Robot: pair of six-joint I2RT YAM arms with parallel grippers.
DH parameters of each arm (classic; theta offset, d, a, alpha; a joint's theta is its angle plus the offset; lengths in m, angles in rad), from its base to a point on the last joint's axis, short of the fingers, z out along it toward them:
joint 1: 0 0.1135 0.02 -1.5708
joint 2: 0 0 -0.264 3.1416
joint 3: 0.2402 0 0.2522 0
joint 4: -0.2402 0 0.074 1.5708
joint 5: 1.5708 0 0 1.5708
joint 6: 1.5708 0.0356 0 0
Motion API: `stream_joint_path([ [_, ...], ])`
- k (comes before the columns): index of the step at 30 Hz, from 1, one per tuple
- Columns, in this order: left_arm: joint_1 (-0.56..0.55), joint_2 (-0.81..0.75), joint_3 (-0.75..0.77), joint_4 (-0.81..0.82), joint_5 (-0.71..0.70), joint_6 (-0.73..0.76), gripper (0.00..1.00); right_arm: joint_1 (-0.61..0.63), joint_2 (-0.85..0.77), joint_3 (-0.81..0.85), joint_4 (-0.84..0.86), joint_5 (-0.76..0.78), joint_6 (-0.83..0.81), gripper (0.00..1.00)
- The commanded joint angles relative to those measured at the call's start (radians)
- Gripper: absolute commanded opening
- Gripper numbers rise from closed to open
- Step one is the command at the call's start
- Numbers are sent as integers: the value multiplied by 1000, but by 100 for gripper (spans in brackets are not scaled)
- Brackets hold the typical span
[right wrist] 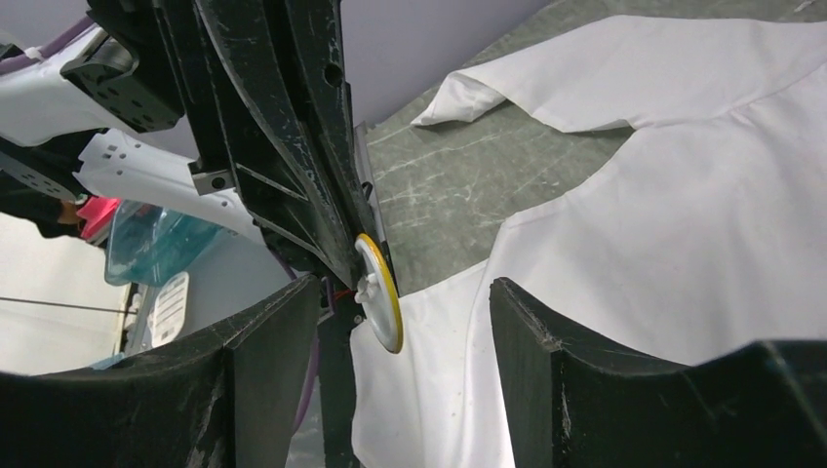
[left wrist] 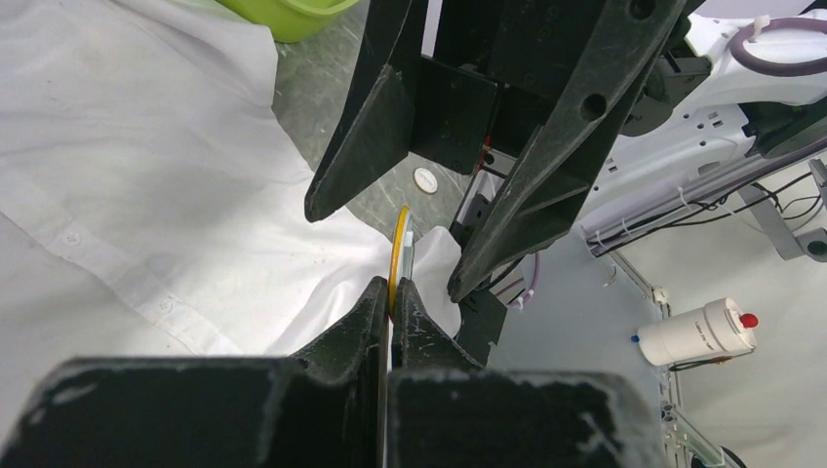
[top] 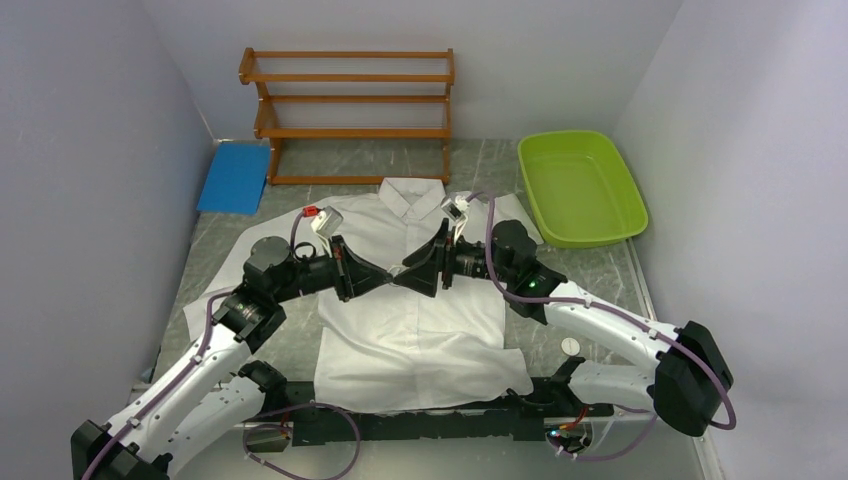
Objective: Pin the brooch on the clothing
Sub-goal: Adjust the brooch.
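The clothing, a white shirt [top: 420,320], lies flat on the table with its collar at the far end. Both grippers meet just above its middle. My left gripper [left wrist: 392,288] is shut on the brooch [left wrist: 401,239], a thin round disc with a yellow rim, held on edge. In the right wrist view the brooch [right wrist: 380,292] shows a white back with a small clasp. My right gripper [right wrist: 402,302] is open, one finger on each side of the brooch with gaps between. In the top view the left gripper [top: 383,275] and the right gripper [top: 410,275] stand tip to tip.
A wooden rack [top: 350,110] stands at the back, with a blue pad [top: 235,175] to its left. A green tub [top: 580,185] sits at the back right. A small white disc [top: 571,346] lies right of the shirt. A white bottle with a red cap [left wrist: 702,331] is beyond the table.
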Motion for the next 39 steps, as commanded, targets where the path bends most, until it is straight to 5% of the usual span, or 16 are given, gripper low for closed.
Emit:
stream_joint_path([
  [1,-5,-15,-13,9,22,3,3,-3,5,54,43,-26,-17,68],
  [7,-4,-18,-8,-9,11,17,3,-3,17,81,-13,-26,-53,40],
  [21,-5,-39,-9,-11,-2,9,3,-1,19,128,-197,-5,-162,42],
  [26,-6,-35,-9,-11,4,7,3,-1,21,140,-239,41,-177,21],
  [31,-6,-42,-3,-29,-4,18,3,1,16,154,-334,69,-259,11],
  [36,-5,-43,0,-30,-10,29,3,3,-14,153,-396,111,-355,10],
  [39,-5,-30,1,-17,1,24,3,2,-36,142,-393,95,-370,26],
])
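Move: My left hand still holds the brooch by its rim, its middle only about 2 cm to the right and 1 cm ahead of the hand point. From my open right fingers it lies about 2 cm to the left and 1 cm back, at the same height. From the left hand, the shirt's placket runs roughly 22 cm below and 5 cm to the right, its middle about level fore and aft; the collar is some 23 cm ahead, 5 cm right and 22 cm below. Around the brooch's free rim, I close my right fingers from about two-thirds open to nearly shut, in two stages with a pause between, their tips tilting down some 10 degrees. That hand lifts slightly, then sinks to end about 1 cm lower. Meanwhile my left hand keeps its pinch and lowers the brooch nearly 2 cm. ##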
